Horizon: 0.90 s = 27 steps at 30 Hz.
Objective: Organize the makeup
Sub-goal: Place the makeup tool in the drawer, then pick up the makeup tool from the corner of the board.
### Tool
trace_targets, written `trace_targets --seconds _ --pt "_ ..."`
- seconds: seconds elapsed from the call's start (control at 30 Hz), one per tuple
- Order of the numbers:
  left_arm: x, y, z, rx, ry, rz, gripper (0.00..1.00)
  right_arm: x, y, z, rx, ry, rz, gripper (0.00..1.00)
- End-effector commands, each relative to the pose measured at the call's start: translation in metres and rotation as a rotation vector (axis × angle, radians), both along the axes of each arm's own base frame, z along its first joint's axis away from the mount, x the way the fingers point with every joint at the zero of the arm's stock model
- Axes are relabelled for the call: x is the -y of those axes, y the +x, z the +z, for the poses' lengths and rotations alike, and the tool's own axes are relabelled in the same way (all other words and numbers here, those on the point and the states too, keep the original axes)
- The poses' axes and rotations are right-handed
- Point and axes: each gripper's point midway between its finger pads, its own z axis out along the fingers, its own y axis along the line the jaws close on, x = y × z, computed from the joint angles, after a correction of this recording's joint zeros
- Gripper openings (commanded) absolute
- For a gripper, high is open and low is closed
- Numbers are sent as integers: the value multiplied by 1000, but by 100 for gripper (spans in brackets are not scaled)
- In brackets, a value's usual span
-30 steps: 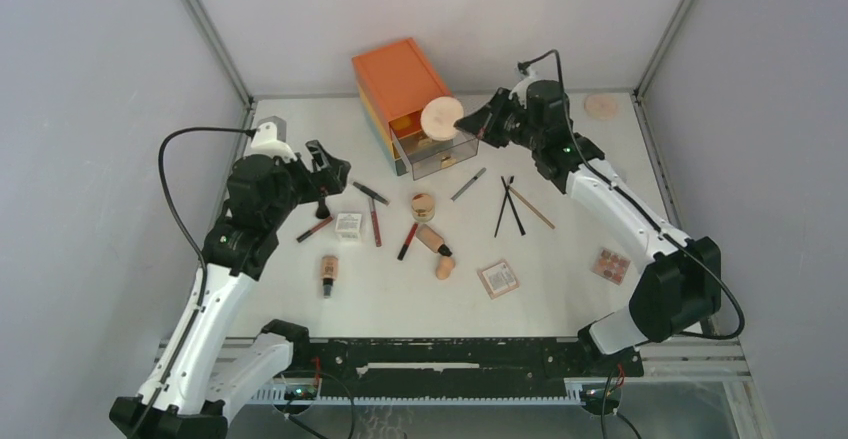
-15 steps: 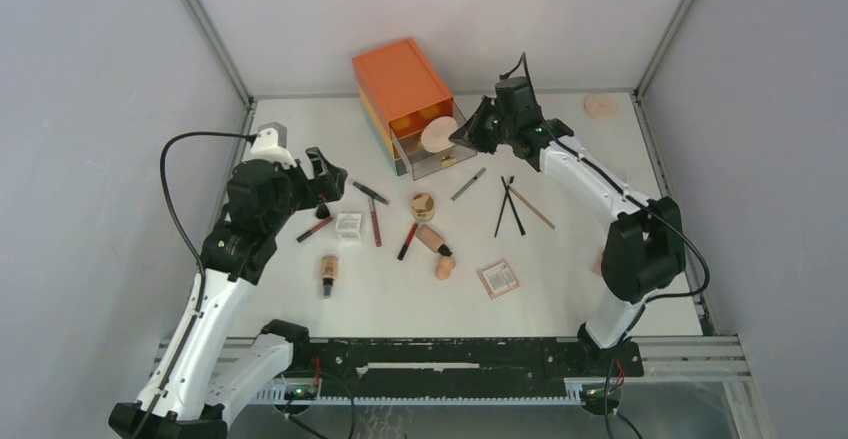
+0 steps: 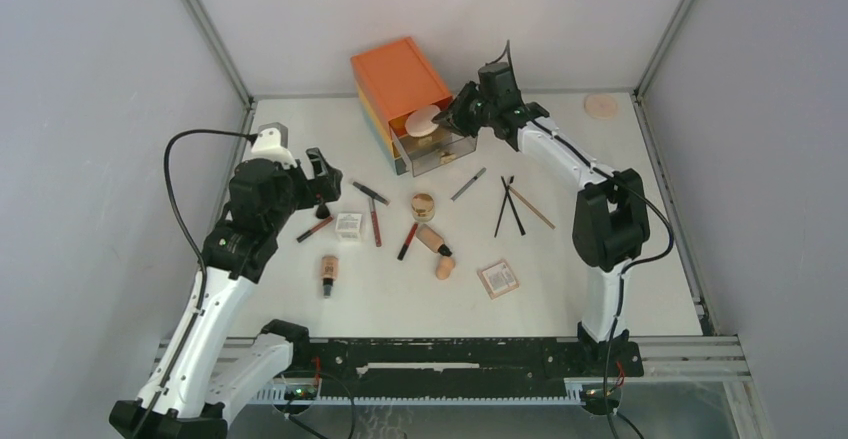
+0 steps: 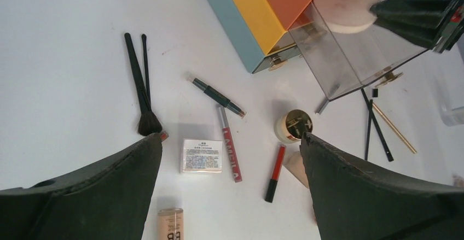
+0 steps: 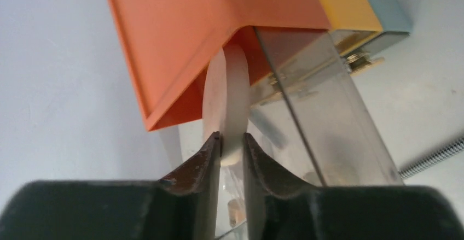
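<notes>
My right gripper (image 3: 452, 119) (image 5: 232, 137) is shut on the edge of a round peach compact (image 3: 424, 120) (image 5: 230, 92). It holds the disc over the open clear drawer (image 3: 437, 151) (image 5: 320, 120) of the orange chest (image 3: 398, 79). My left gripper (image 3: 325, 181) (image 4: 231, 137) hangs open and empty above the scattered makeup. Below it lie a white box (image 4: 202, 155), red pencils (image 4: 275, 173), a black brush (image 4: 139, 87) and a beige foundation bottle (image 3: 327, 272). A square compact (image 3: 497, 278) and thin brushes (image 3: 510, 206) lie to the right.
A small gold-lidded pot (image 3: 422, 205), another beige bottle (image 3: 434, 238) and a sponge (image 3: 445, 268) sit mid-table. A round pad (image 3: 600, 107) lies at the far right corner. Grey walls enclose the table on three sides.
My right gripper has carried the round compact left and down, from higher above the drawer to its opening at the chest front. The left arm has barely moved.
</notes>
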Motion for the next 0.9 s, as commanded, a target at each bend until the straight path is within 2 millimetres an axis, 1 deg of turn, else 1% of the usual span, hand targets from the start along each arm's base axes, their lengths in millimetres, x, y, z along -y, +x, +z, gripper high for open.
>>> trace_targets --seconds 0.0,0.03,0.07,0.13,0.23,0.3,0.33,0.37,0.4,0.43,0.47,0.5,0.6,0.67,0.77,0.87 --pt "-3 2 -2 -10 48 -10 100 -9 12 26 106 34 20 40" --pt "-2 3 -2 -13 46 -16 100 -8 8 28 115 29 25 46" --pt "-1 3 -3 -19 46 -19 100 -6 4 31 126 22 32 49" --pt "1 4 -4 -20 45 -28 100 3 -4 36 144 6 32 50" --pt "2 6 -5 -23 47 -35 100 17 -19 50 181 -11 36 51" --pt "4 8 -3 -21 47 -39 100 32 -27 63 217 -36 28 51" --pt "4 8 -2 -18 47 -41 100 44 -30 71 243 -63 12 51" --pt "4 9 0 -12 47 -42 100 62 -30 77 272 -105 -21 51" --pt "5 10 1 -8 46 -46 100 85 -31 85 304 -153 -80 51" --pt "5 10 3 -3 46 -47 100 106 -28 84 315 -192 -122 55" --pt "5 10 5 3 44 -50 100 135 -25 83 321 -247 -204 59" --pt "6 11 6 8 43 -53 100 160 -25 86 326 -273 -261 60" --pt "9 13 12 22 38 -65 100 239 -17 66 262 -343 -417 61" --pt "12 15 16 30 31 -78 100 284 -11 55 225 -391 -505 60" --pt "15 20 23 47 22 -84 100 335 2 38 185 -427 -604 60" --pt "17 28 29 64 22 -86 100 373 23 20 121 -441 -669 62"
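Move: The makeup tool, a round powder puff, is still between the right fingertips at the mouth of the open top drawer, whose middle is about 3 cm back, 2 cm left and 5 cm below the right hand. The orange cabinet's middle is roughly 8 cm ahead, 9 cm left and 8 cm below; a second puff lies on the table about 38 cm right, 5 cm ahead and 20 cm below. From the left hand, the drawer is some 15 cm ahead, 23 cm right and 12 cm lower. The powder puff is let go into the drawer as the right fingers spread to a bit over half open. The hand lifts slightly, backs out a few centimetres, then sweeps about 34 cm right towards the second puff, arching up and starting down again, the wrist turning some 35 degrees clockwise. The left hand, open and empty, sinks about 2 cm. ##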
